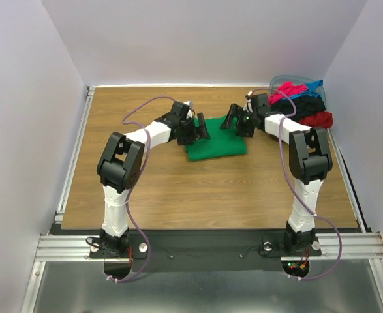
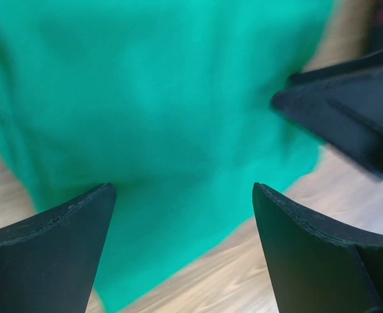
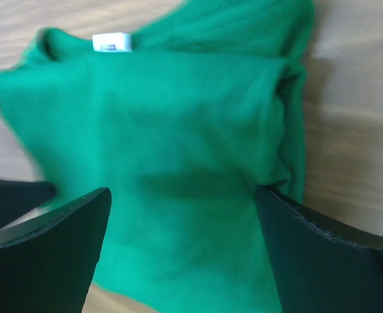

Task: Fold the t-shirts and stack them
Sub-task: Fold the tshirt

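A bright green t-shirt point(image 1: 216, 142) lies folded into a rectangle at the middle back of the table. My left gripper point(image 1: 199, 130) hovers over its left edge, jaws wide apart and empty; green cloth point(image 2: 158, 104) fills that wrist view. Above the shirt's far right corner, my right gripper point(image 1: 238, 124) is also open and holds nothing. Its wrist view looks down on the folded shirt point(image 3: 178, 150) with a white neck label point(image 3: 111, 42) at the top. More t-shirts, pink-red point(image 1: 290, 90), blue point(image 1: 314, 86), black point(image 1: 303, 104) and red point(image 1: 318, 119), are heaped at the back right.
A grey-blue plastic bin point(image 1: 289, 79) stands in the back right corner with the heap inside it. White walls close the table on three sides. A metal rail point(image 1: 74, 156) runs along the left edge. The other gripper's black finger point(image 2: 348, 111) shows in the left wrist view.
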`<state>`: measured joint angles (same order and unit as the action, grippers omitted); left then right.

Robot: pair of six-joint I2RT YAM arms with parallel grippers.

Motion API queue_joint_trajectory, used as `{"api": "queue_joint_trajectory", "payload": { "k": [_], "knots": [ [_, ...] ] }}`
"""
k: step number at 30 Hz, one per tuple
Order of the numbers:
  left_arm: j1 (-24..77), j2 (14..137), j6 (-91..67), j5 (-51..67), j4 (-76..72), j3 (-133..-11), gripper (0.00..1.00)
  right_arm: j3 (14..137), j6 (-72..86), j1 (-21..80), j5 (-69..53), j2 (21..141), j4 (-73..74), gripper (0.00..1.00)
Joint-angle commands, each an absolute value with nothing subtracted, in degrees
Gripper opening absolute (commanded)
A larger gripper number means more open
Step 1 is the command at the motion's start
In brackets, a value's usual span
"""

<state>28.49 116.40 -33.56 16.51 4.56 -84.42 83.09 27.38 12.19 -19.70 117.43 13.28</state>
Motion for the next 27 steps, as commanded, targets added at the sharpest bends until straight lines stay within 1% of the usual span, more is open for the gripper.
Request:
{"api": "queue_joint_trajectory", "payload": {
  "k": [1,6,10,11,14,15,17,18,19,20,21,24,25,26,27],
  "knots": [
    [27.25,116.54,-33.31,16.26,2.82,-79.12,0.99,84.29,25.66,12.57,-20.65,119.88,11.95,1.00],
    [26.98,117.16,-33.57,17.57,1.76,-76.73,0.99,84.46,22.51,12.57,-21.97,118.66,12.13,1.00],
    [26.98,113.74,-33.05,16.79,2.55,-76.29,0.99,83.15,19.34,12.57,-21.89,111.11,12.83,1.00],
    [26.98,112.69,-32.87,15.66,3.07,-76.12,0.99,81.58,18.99,12.57,-21.01,106.40,13.18,1.00],
    [27.33,106.37,-32.17,12.76,4.48,-74.19,0.98,77.18,18.98,12.57,-18.56,98.03,13.27,1.00],
    [27.60,103.30,-31.99,9.87,4.92,-72.96,0.98,73.08,19.77,12.48,-17.67,92.34,13.27,1.00],
    [27.60,101.08,-31.29,7.22,6.58,-72.08,0.99,68.14,21.79,12.57,-15.22,85.72,13.27,1.00],
    [27.60,100.38,-30.59,3.90,7.64,-71.81,0.99,65.59,23.97,12.57,-12.07,79.08,13.27,1.00],
    [27.60,100.02,-30.24,1.69,9.04,-72.33,0.99,60.00,25.30,12.57,-9.52,75.71,13.27,1.00],
    [27.60,100.19,-30.15,0.45,11.49,-72.77,0.98,57.16,26.79,12.57,-5.23,72.45,13.27,1.00],
    [27.51,100.98,-29.89,-3.21,12.38,-73.47,0.98,51.30,30.03,12.57,-2.66,65.29,13.27,1.00],
    [27.51,102.74,-29.36,-3.78,13.01,-74.61,0.98,43.36,37.31,12.48,5.41,54.70,13.27,1.00],
    [27.51,104.31,-28.92,-3.69,12.75,-75.14,0.98,41.42,38.83,12.57,6.58,51.71,13.53,1.00],
    [27.34,105.37,-28.83,-3.60,12.48,-76.80,0.99,39.74,40.07,12.57,7.20,45.42,13.54,1.00],
    [27.42,106.42,-28.65,-4.21,13.00,-78.03,0.98,36.94,40.51,12.57,7.38,42.83,13.62,1.00]
  ]
}}
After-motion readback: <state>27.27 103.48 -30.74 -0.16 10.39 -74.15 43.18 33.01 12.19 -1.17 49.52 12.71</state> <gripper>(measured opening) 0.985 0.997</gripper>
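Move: The folded green t-shirt lies under both open grippers: its middle is about 4 cm right of the left hand, 4 cm nearer the base and some 4 cm below it. From the right hand the shirt's middle is roughly 6 cm left, 7 cm back and 2 cm below. The collar's white tag is about 7 cm left of the right hand, level with it; the clothes basket stands some 26 cm right and 4 cm farther out. Down about 3 cm goes the left hand onto the shirt's left part, while the right stays low at the far right part, both seeming to press the cloth flat with open fingers. After a brief hold both lift clear: the right rises and draws back some 17 cm each, also rightward, tipping up and turning clockwise; the left goes left past the shirt's left edge, rising a little. ##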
